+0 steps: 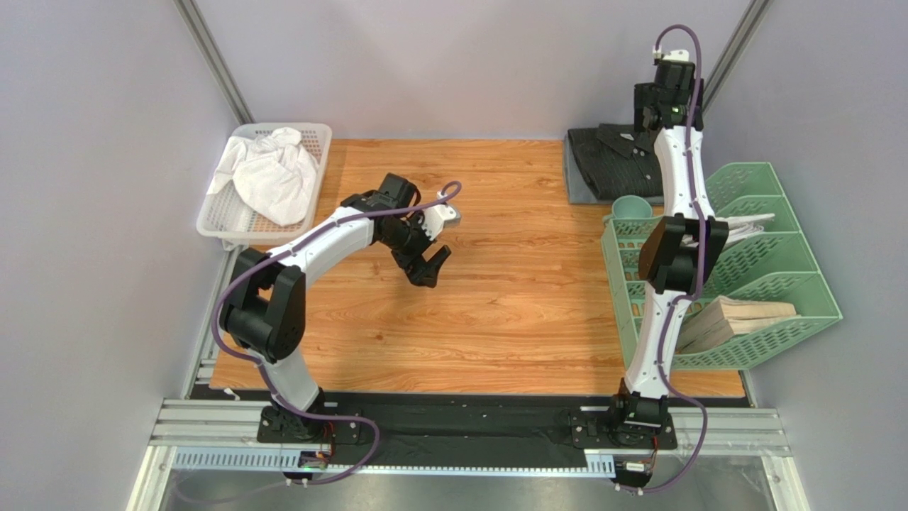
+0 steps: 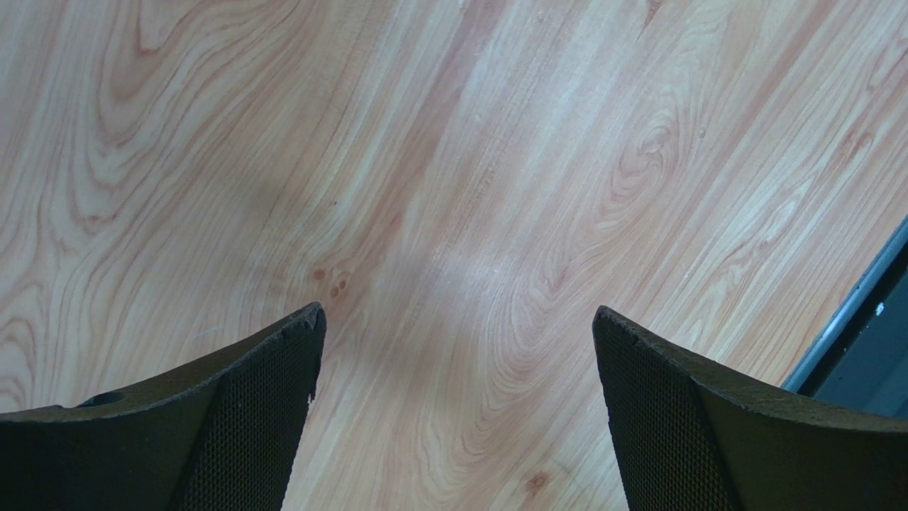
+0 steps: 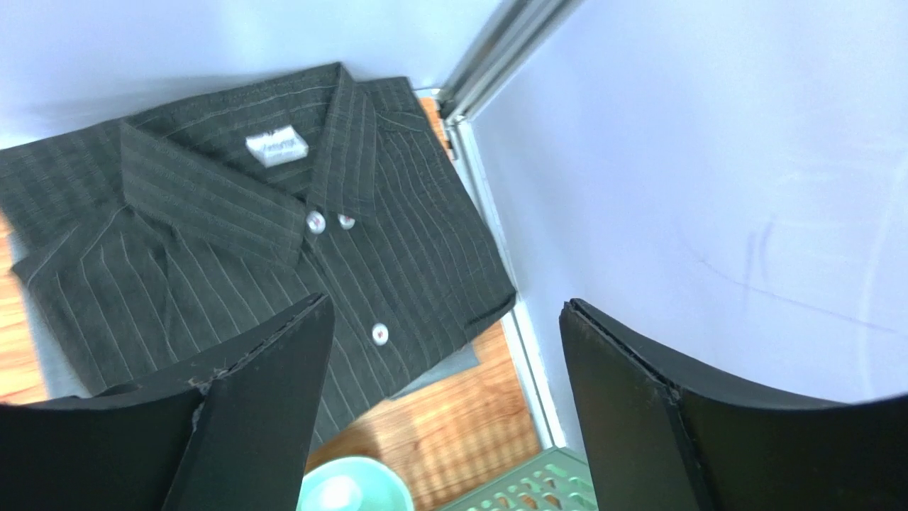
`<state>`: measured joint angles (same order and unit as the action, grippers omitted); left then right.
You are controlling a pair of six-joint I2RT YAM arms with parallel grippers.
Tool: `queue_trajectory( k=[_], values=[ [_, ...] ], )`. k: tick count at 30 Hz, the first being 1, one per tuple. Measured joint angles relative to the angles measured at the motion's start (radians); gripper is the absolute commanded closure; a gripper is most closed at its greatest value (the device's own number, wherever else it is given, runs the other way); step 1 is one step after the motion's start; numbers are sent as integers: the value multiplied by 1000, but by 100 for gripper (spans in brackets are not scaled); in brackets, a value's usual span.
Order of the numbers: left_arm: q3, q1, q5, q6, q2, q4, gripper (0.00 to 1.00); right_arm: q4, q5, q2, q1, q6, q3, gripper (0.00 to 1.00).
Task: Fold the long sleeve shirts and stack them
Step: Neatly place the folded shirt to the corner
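The black pinstriped long sleeve shirt (image 3: 213, 234) lies folded, collar and white label up, in the table's far right corner (image 1: 610, 160). It rests on the grey shirt, of which only an edge (image 3: 453, 367) shows beneath it. My right gripper (image 3: 442, 319) hangs above the stack's right edge near the wall, open, with nothing between its fingers. Over the bare wood at the table's middle left, my left gripper (image 1: 426, 264) also stands open and empty (image 2: 456, 319).
A white basket (image 1: 309, 136) holding crumpled white cloth (image 1: 272, 176) sits at the far left. A green plastic rack (image 1: 778, 309) with papers stands on the right edge, a teal cup (image 1: 631, 208) beside it. Grey walls close in on both sides.
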<state>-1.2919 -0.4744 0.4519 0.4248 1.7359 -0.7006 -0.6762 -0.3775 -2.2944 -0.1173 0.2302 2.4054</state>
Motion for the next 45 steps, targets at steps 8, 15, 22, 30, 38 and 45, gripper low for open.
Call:
queue_trajectory(
  k=[8,15,22,30,38,45],
  values=[
    [-8,73,45,-45,7,-6,1,6,108,60,-13,7,-85,30],
    [-3,88,74,-88,6,5,1,-47,279,97,17,-5,-136,38],
    [36,88,71,-117,-27,13,1,-134,343,80,98,16,-268,49],
    [50,88,61,-124,-82,11,1,-69,208,-25,198,98,-320,50],
    [65,88,40,-125,-85,7,1,24,96,-92,211,190,-308,55],
    [70,88,34,-125,-85,5,1,45,60,-139,210,226,-303,56]
  ],
)
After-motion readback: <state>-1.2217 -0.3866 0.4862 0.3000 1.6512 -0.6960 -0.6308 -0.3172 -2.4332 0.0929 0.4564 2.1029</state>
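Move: The right hand, just emptied, hangs some 21 cm above the dark striped shirt. The shirt's middle is about 14 cm ahead and 2 cm left, its near-left corner almost level with the hand and about 10 cm left. The grey shirt beneath it centres some 11 cm ahead and 5 cm left; the green cup sits roughly 3 cm back and 3 cm left. From the left hand the dark shirt is about 42 cm ahead and 49 cm right. Down and left, the right hand swings level leftward over the dark shirt, then drops about 19 cm towards its near-left corner, pulling back a few centimetres before easing forward and right by a couple. The wrist tips down and turns counter-clockwise, while the fingers narrow to about half open, straddling the shirt's left edge. The empty left hand drifts slightly left, still open. ##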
